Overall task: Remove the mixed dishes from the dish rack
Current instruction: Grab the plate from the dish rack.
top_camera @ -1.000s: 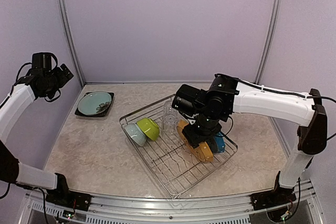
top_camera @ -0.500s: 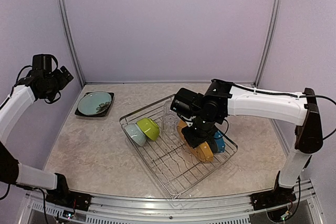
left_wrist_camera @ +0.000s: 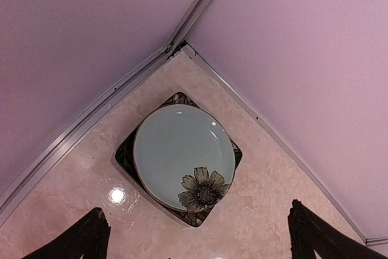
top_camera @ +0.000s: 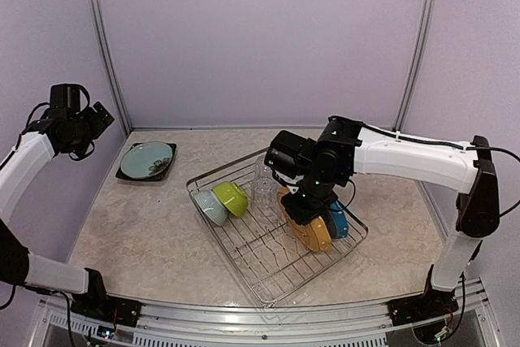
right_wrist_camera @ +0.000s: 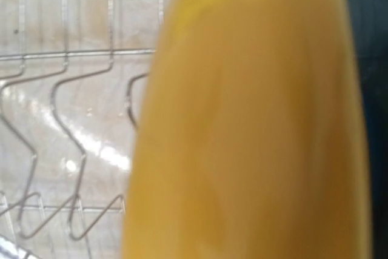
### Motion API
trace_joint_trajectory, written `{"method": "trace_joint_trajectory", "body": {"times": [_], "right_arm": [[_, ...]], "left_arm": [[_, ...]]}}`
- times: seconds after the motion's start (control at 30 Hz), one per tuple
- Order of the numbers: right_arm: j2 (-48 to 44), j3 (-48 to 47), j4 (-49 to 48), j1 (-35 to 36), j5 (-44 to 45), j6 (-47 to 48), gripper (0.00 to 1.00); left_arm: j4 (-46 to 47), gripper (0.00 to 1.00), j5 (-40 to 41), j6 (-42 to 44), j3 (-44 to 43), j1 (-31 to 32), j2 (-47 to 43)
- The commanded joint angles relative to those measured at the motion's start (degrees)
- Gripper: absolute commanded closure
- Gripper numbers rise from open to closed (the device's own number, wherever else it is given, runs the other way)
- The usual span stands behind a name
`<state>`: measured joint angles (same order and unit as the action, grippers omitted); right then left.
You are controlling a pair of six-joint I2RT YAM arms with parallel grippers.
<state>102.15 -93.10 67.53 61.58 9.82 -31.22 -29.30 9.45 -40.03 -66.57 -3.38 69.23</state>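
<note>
The dish rack (top_camera: 244, 258), a silver wire basket, sits mid-table. In it an orange plate (top_camera: 313, 233) stands on edge, with a blue plate (top_camera: 339, 222) behind it. The rack also holds a lime bowl (top_camera: 231, 197), a pale-blue bowl (top_camera: 210, 207) and a clear glass (top_camera: 262, 184). My right gripper (top_camera: 307, 210) is down on the orange plate's upper rim, its fingers hidden. The orange plate (right_wrist_camera: 254, 125) fills the right wrist view. My left gripper (left_wrist_camera: 200, 241) hangs open high above a pale teal flower plate (left_wrist_camera: 182, 150) stacked on a black square plate (left_wrist_camera: 124, 156).
The teal plate (top_camera: 148, 158) and the black plate under it lie at the table's back left corner near the wall posts. The rack's wire tines (right_wrist_camera: 60, 56) stand left of the orange plate. The purple enclosure walls close in the back and sides.
My right wrist has shifted slightly over the orange plate and stays pressed close to it. The left arm has held still.
</note>
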Motion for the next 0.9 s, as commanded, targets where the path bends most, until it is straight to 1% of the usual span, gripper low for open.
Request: {"method": "trace_joint_trajectory", "body": {"times": [0.0, 0.13, 0.23, 0.33, 0.53, 0.73, 0.87], "right_arm": [[-1.13, -5.59, 2.37, -0.57, -0.44, -2.30, 0.80], [-1.66, -7.31, 3.15, -0.91, -1.19, -2.61, 0.81], [-2.03, -8.97, 3.66, -1.27, -2.29, -2.83, 0.84], [-2.06, -12.05, 4.99, -1.46, -2.58, -2.76, 0.87], [-2.18, -18.91, 8.05, -1.53, -3.14, -2.09, 0.88], [-3.88, -21.06, 5.65, -1.47, -7.79, 0.88, 0.91], [-5.51, -22.65, 2.65, -1.46, -8.09, 3.89, 0.92]], "left_arm": [[-1.00, 0.01, -0.37, -0.90, 0.30, 0.51, -0.52], [-0.77, 0.01, -0.43, -0.99, 0.25, 0.75, -0.29], [-0.63, 0.01, -0.63, -0.96, 0.02, 1.01, -0.09], [-0.70, 0.01, -0.67, -0.90, -0.58, 1.21, 0.19], [-1.12, 0.01, -0.06, -0.87, -2.56, 1.77, 0.64], [-2.01, 0.01, -0.97, -0.55, -4.22, 2.23, 0.57], [-6.18, 0.01, -1.94, -3.69, -7.11, 2.25, 0.33]]}}
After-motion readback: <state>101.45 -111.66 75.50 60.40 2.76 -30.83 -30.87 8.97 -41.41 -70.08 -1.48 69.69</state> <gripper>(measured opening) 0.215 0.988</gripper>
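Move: The right hand already has the orange plate by its upper rim; the plate's middle is roughly 9 cm below it. The blue plate stands about 6 cm to the hand's right and 3 cm ahead, the glasses some 9 cm left and 8 cm ahead, and the green bowl about 17 cm left and 4 cm ahead, all about 9 cm lower. From the left hand, the orange plate is roughly 50 cm right, 17 cm back and 21 cm down. Still pinching the orange plate, the right hand lifts it about 10 cm, rolling its left side up. ##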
